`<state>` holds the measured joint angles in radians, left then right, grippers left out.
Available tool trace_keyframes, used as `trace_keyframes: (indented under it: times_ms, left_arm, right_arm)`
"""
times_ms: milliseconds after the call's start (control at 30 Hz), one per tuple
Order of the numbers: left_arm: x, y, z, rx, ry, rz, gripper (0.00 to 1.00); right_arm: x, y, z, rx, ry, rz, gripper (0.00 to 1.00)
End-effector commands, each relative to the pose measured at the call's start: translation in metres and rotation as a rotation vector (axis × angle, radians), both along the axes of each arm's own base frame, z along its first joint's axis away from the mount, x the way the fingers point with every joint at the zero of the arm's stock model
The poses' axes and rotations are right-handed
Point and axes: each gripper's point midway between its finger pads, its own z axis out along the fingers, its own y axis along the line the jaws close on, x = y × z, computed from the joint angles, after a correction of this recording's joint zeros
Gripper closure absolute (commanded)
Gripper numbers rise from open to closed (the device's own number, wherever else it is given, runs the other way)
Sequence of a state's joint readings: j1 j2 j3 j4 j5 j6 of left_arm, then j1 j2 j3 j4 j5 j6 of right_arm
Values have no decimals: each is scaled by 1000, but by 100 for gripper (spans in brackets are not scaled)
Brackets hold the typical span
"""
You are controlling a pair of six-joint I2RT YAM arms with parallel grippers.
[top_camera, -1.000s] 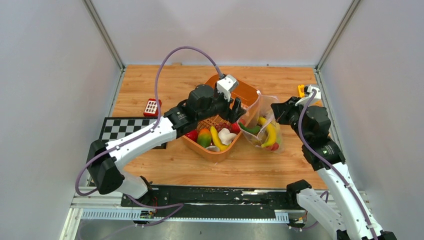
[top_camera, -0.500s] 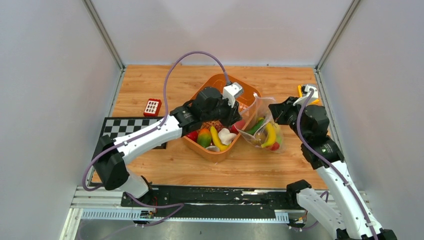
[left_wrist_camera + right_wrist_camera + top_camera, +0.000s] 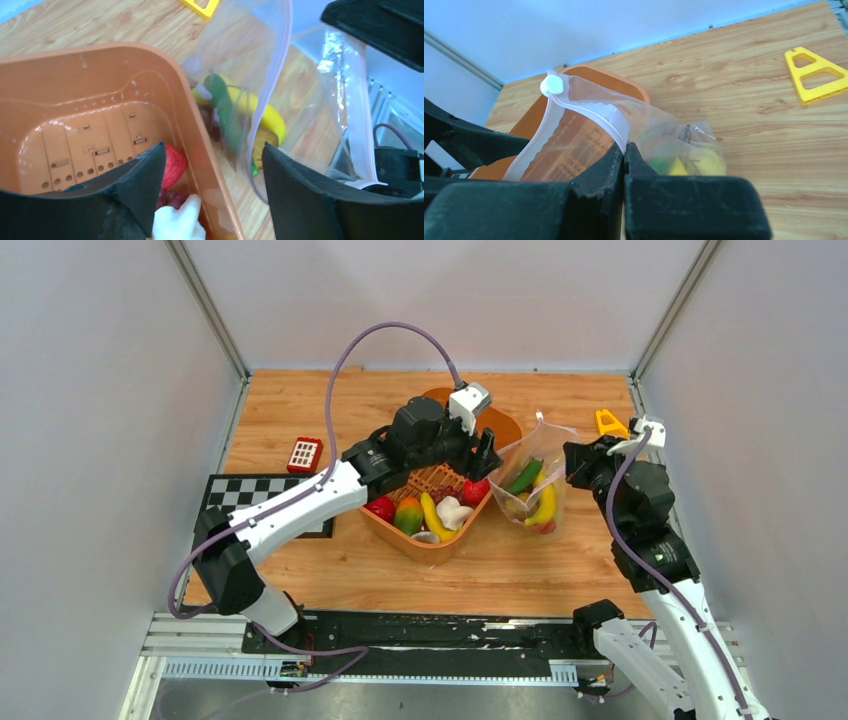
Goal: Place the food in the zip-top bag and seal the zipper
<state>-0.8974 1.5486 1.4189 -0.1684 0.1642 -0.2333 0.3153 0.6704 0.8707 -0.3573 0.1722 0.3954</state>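
The clear zip-top bag (image 3: 535,485) stands right of the orange basket (image 3: 478,420) and holds a yellow banana (image 3: 544,505) and a green piece (image 3: 525,476). My right gripper (image 3: 573,454) is shut on the bag's mouth edge (image 3: 624,146). The pale zipper strip (image 3: 589,111) runs up to a white slider (image 3: 551,85). My left gripper (image 3: 487,454) hangs open over the basket's right wall, which lies between its jaws (image 3: 212,156); nothing is held. Below it are a red fruit (image 3: 173,165) and a white mushroom (image 3: 177,224). A mango (image 3: 407,514) and a banana (image 3: 432,516) lie in the basket.
A small red keypad toy (image 3: 305,453) and a checkerboard mat (image 3: 240,498) lie at the left. A yellow triangular piece (image 3: 609,422) sits behind the right gripper. Grey walls close in the wooden table on three sides.
My right gripper has pulled the bag's mouth up and to the right, so the bag stands more upright. My left gripper has barely moved and its jaws closed partly, then reopened.
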Motion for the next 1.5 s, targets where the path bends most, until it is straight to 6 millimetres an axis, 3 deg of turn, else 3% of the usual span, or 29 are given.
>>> trace_keyframes:
  times_ms: [0, 133, 233, 567, 767, 833, 1000, 1133, 1233, 1367, 1467]
  left_arm:
    - [14, 27, -2, 9, -3, 121, 15]
    - [12, 60, -20, 10, 27, 169, 6]
    - [-2, 70, -33, 37, 59, 109, 5]
    - [-90, 43, 1, -133, 76, -358, 4]
    - [-137, 23, -30, -35, 184, -531, 5]
    - [-142, 18, -42, -5, 198, -520, 5]
    - [-130, 21, -81, 102, 236, -423, 5]
    - [-116, 23, -127, 253, 312, -336, 8]
    - [-106, 26, -151, 333, 324, -264, 10]
    - [-67, 57, -175, 486, 272, 9, 8]
    - [-39, 82, -181, 573, 199, 172, 5]
  right_arm:
    - [4, -19, 15, -7, -58, -100, 100]
    - [5, -23, 11, -27, -55, -121, 100]
    - [7, -18, 7, -42, -42, -92, 100]
    - [16, -11, -8, -59, 18, -68, 100]
    - [15, -13, -8, -57, 15, -77, 100]
    - [14, -13, -7, -54, 13, -81, 100]
    - [11, -15, -5, -49, 10, -86, 100]
    - [12, -11, -7, -36, 18, -70, 100]
    - [12, -9, -9, -29, 25, -61, 100]
    - [10, -12, -10, -31, 29, -74, 100]
    - [9, -12, -10, -31, 28, -74, 100]
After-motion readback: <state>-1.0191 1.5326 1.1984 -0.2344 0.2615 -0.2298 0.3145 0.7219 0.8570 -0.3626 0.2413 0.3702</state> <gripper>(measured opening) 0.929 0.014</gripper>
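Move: The bag's mouth is at my open left fingers: its near end lies about 6 cm back, 4 cm to the right and a little below. The slider is some 5 cm ahead and 6 cm right, and the banana in the bag about 4 cm back, 10 cm right and 15 cm down. The pomegranate in the basket lies roughly 18 cm below, 2 cm back and 2 cm left. From my right hand, which pinches the far-right lip, the mouth's near end is about 7 cm left, 4 cm back and slightly below. I spread my left fingers wider and swing the hand left and down, some 7 cm off the bag's lip. Then I sweep it back towards my base and somewhat right, turning clockwise, sink it beside the bag's near side and come a little forward again, fingertips tipping down, ending 10 cm back and 10 cm lower. My right hand keeps its pinch, easing about 2 cm down. ##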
